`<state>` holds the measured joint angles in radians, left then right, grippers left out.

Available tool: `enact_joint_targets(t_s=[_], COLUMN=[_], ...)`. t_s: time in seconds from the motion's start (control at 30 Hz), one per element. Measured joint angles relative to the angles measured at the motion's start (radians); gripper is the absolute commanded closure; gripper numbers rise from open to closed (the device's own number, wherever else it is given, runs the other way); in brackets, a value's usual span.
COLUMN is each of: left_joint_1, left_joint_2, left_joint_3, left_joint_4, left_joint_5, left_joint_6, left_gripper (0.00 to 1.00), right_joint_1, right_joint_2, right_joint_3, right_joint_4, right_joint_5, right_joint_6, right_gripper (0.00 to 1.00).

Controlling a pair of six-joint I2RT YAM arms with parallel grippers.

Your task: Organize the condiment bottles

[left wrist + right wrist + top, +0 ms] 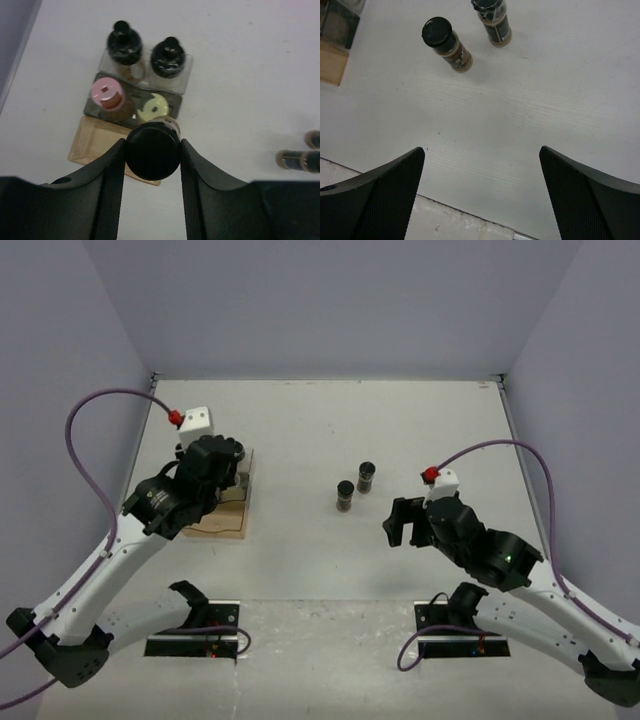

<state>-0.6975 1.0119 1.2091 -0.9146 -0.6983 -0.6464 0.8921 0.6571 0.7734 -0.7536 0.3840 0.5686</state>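
My left gripper [152,155] is shut on a black-capped condiment bottle [152,150], which it holds upright in the air, high above the wooden rack [92,142]. It does not rest on the rack but is held well above it. Behind it the rack holds a cream-yellow jar [153,107], a pink-lidded jar [107,93] and two black-capped jars [123,42] [168,57]. Two more black-capped bottles [345,496] [366,476] stand upright mid-table. My right gripper [405,522] hangs wide open a little to their right with nothing between its fingers. In the right wrist view both bottles [445,42] [492,20] lie ahead of that gripper [481,150].
The rack [225,515] sits at the table's left, largely covered by my left arm in the top view. One corner of the rack [332,62] shows in the right wrist view. The table's near edge [470,217] runs just under my right fingers. Grey walls close the table in.
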Motion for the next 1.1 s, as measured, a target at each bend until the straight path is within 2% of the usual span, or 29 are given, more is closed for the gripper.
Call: enact_joint_targets(t_s=[0.17,0.43,0.77,1.0,1.03,1.07,1.1], left_joint_1=[0.251,0.407,0.431,0.435,0.435,0.435,0.435], left_joint_2=[-0.078,0.0,-0.015,0.068,0.073,0.074,0.073], left_joint_3=[-0.183,-0.378,-0.426,-0.46,-0.466,-0.473,-0.476], left_joint_4=[0.044,0.127,0.17,0.173,0.173,0.172,0.172], left_joint_5=[0.041,0.099,0.062,0.032,0.027,0.019,0.01], left_joint_6=[-0.002,-0.051,-0.124,-0.192,-0.204,-0.212,-0.223], left_gripper=[1.0,1.0,1.0,1.0,0.97,0.88,0.88], right_joint_1=[0.006,0.019,0.026,0.033,0.033,0.034,0.035], right_joint_2=[-0.003,-0.031,-0.029,-0.029,-0.029,-0.029,-0.029], right_joint_3=[0.0,-0.002,-0.004,-0.004,-0.004,-0.004,-0.004], right_joint_4=[0.0,0.0,0.0,0.0,0.0,0.0,0.0], right_joint_5=[0.0,0.0,0.002,0.017,0.018,0.018,0.018], right_joint_6=[0.0,0.0,0.0,0.0,0.0,0.001,0.001], right_gripper=[0.01,0.01,0.01,0.01,0.01,0.01,0.01])
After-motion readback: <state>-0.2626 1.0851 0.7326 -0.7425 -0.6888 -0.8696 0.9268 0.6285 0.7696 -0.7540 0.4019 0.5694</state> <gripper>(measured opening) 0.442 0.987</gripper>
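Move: The left hand already holds the small black-capped bottle high in the air. The beige bin's middle is about 7 cm to its left, 2 cm back and some 24 cm below. In the grey bin just beyond, the yellow-capped bottle stands about 5 cm ahead and 3 cm left, the pink-capped one 5 cm ahead and 9 cm left, both some 20 cm down. From the idle right hand, the beige bin lies about 42 cm left, 6 cm ahead and 16 cm below. Down and to the left, the left hand carries the bottle some 17 cm lower and about 12 cm across, to the left half of the beige bin. The sideways swing leads; the descent nearly halts partway, then goes on more slowly. Meanwhile the hand turns about 30 degrees counter-clockwise and its fingertips tip further down, the fingers keeping their grip on the cap. ##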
